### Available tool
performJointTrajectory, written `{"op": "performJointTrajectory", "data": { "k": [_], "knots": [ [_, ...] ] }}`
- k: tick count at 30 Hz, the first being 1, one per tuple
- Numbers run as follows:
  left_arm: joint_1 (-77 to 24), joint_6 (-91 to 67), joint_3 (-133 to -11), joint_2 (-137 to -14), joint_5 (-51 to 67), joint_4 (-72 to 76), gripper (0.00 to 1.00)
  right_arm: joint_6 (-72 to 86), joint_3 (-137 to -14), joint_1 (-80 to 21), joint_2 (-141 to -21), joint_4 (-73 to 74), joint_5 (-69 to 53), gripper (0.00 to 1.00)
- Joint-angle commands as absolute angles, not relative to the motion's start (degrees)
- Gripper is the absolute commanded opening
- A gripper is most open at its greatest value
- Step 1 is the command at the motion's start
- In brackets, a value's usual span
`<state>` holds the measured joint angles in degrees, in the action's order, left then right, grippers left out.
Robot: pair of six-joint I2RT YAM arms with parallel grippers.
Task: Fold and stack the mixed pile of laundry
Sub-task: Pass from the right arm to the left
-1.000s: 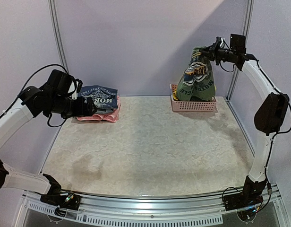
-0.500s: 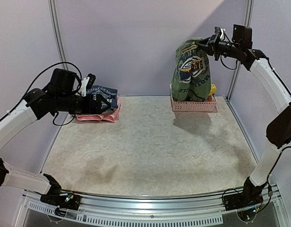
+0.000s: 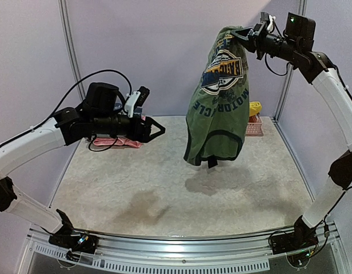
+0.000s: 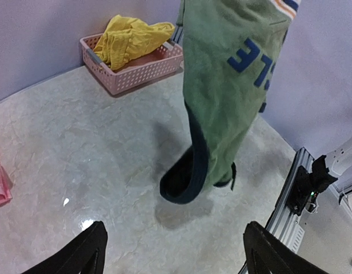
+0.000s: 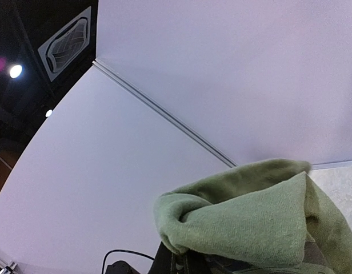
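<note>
My right gripper [image 3: 245,35] is high at the back right, shut on the top edge of the olive-green sleeveless shirt [image 3: 219,108]. The shirt hangs free above the table, logo facing the camera, its dark hem [image 4: 184,182] just off the surface. In the right wrist view the green cloth [image 5: 262,217] bunches over the fingers and hides them. The yellow shorts [image 4: 130,37] lie in the pink basket [image 4: 136,74] behind the shirt. My left gripper [image 3: 159,130] points right, open and empty, left of the hanging shirt; its fingertips [image 4: 84,254] stand wide apart.
A folded pink and dark stack [image 3: 116,141] lies at the back left, mostly hidden behind my left arm. The back wall runs close behind the basket [image 3: 254,127]. A metal rail [image 4: 296,182] edges the table on the right.
My right arm has lifted the shirt out of the basket and carried it left over the table. My left arm has swung right, away from the folded stack, towards the shirt.
</note>
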<state>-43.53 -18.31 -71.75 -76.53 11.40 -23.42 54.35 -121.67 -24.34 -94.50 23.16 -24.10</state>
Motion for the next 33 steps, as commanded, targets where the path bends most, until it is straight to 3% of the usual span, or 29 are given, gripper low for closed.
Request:
{"op": "performJointTrajectory", "data": {
  "k": [1,15,24,29,31,33],
  "knots": [
    [-44.5,-17.1,-68.5,-78.0,13.5,-14.0,0.83,54.1,-123.5,-28.3,-92.5,22.6,-19.2,0.00],
    [-44.6,-12.2,-62.4,-89.2,25.0,8.0,0.83,54.8,-130.9,-38.1,-95.5,23.9,-13.4,0.00],
    [-44.5,-10.8,-62.5,-95.7,15.5,14.9,0.83,56.3,-135.8,-39.4,-98.5,24.9,-12.6,0.00],
    [-44.3,-9.0,-63.6,-96.6,18.4,13.8,0.10,56.7,-135.9,-39.9,-98.3,26.0,-11.9,0.00],
    [-44.2,-8.7,-63.6,-95.6,19.5,11.9,0.00,56.2,-135.9,-39.9,-98.0,27.4,-10.5,0.00],
    [-44.2,-8.6,-62.6,-93.3,19.4,10.2,0.00,55.5,-135.9,-39.8,-97.5,30.4,-7.5,0.00]
  ]
}}
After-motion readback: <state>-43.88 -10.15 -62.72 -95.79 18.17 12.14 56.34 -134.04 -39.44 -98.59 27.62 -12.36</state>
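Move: The green shirt already hangs from the shut right gripper; its lower left hem corner is about 8 cm ahead of the open left hand, 13 cm to its right and 12 cm lower. The pink basket lies about 32 cm ahead, 37 cm right and 25 cm below that hand, the folded stack 27 cm ahead, 20 cm left and equally low. From the right hand, the left gripper is some 10 cm back, 23 cm left and 26 cm below. The open left gripper goes right and increasingly down, then forward at the last (about 9 cm down, 7 right, under 5 forward), to the shirt's lower left hem corner, turns some 10 degrees clockwise, and shuts fully, pinching the hem. The right hand keeps its grip and brings the shirt towards it, about 7 cm left and 6 back, rising some 6 cm before easing down about 2. ##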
